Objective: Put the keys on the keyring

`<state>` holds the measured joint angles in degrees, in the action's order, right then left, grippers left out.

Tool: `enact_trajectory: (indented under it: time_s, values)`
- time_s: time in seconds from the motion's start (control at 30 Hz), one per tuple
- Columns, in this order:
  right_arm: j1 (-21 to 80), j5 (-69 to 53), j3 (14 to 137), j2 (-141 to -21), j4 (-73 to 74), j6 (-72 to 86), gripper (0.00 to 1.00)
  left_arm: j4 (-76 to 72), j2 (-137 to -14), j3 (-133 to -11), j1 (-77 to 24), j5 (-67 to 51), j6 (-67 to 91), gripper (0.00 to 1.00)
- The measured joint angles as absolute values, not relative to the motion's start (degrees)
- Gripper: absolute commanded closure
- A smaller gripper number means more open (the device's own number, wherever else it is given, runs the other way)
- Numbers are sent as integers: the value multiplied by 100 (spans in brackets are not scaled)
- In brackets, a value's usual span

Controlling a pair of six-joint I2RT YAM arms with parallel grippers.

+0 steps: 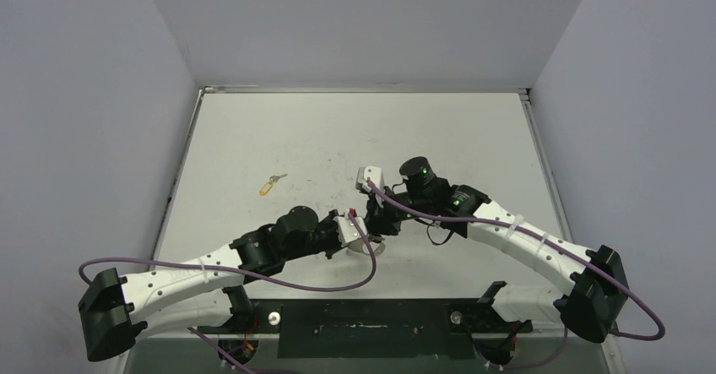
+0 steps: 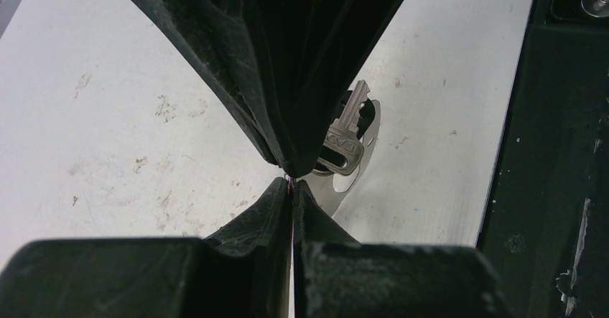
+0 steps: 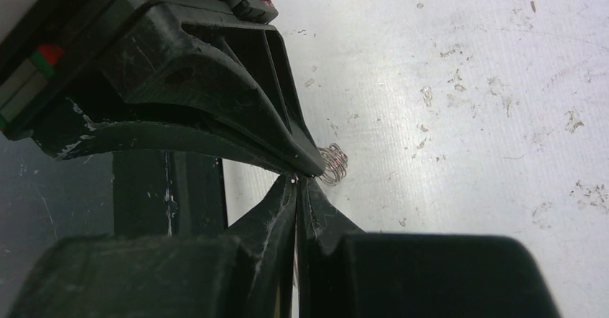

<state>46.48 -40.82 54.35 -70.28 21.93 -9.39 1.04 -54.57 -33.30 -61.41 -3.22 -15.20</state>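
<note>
My left gripper and right gripper meet tip to tip well above the table's near middle, both shut. In the left wrist view the left gripper pinches a thin wire against the right arm's fingers. Just behind them hang a silver key and the flat silver keyring. The right wrist view shows the right gripper shut at the same spot, the keyring's small coiled rings sticking out beside the tips. Another key with a yellow tag lies alone to the left.
The black base plate runs along the near edge, with a stretch of white table between it and the grippers. Purple cables loop from both arms over the near table. Grey walls close in the left, back and right sides.
</note>
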Motion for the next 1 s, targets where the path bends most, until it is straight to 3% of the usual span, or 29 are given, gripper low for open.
enact_trajectory:
  time_s: [0.57,0.7,1.0]
  values:
    - [4351,-4143,5411,-7028,2281,-939,100,-21,-5406,-3273,-6141,-305,-1518,100]
    - [4318,-4209,5411,-7028,2281,-921,80,-49,-5371,-3249,-6141,-309,-1518,100]
    - [4119,-4191,5293,-6967,2012,-633,49,-84,-5260,-3216,-6141,-353,-1518,100]
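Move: Both hands' shut tips nearly meet. The keyring coils, pinned by the left fingers, lie about 2 cm ahead of the right hand point, 1 cm left and 2 cm below. The key hangs some 2 cm back, 1 cm right and 2 cm below, with the black tag roughly 1 cm farther back, right and down. The plate's middle is 2 cm back, 1 cm right and 5 cm below. From the left hand, the coils are 1 cm ahead and 1 cm below. The right fingers let go of the key's ring beside the coils, opening a bit under halfway late on. First the right hand, still shut, draws forward and to the right, and pauses; then it continues mostly forward, about 2.5 cm in all, turning slightly clockwise. The left hand keeps its shut pinch on the keyring and rises about 1 cm. ##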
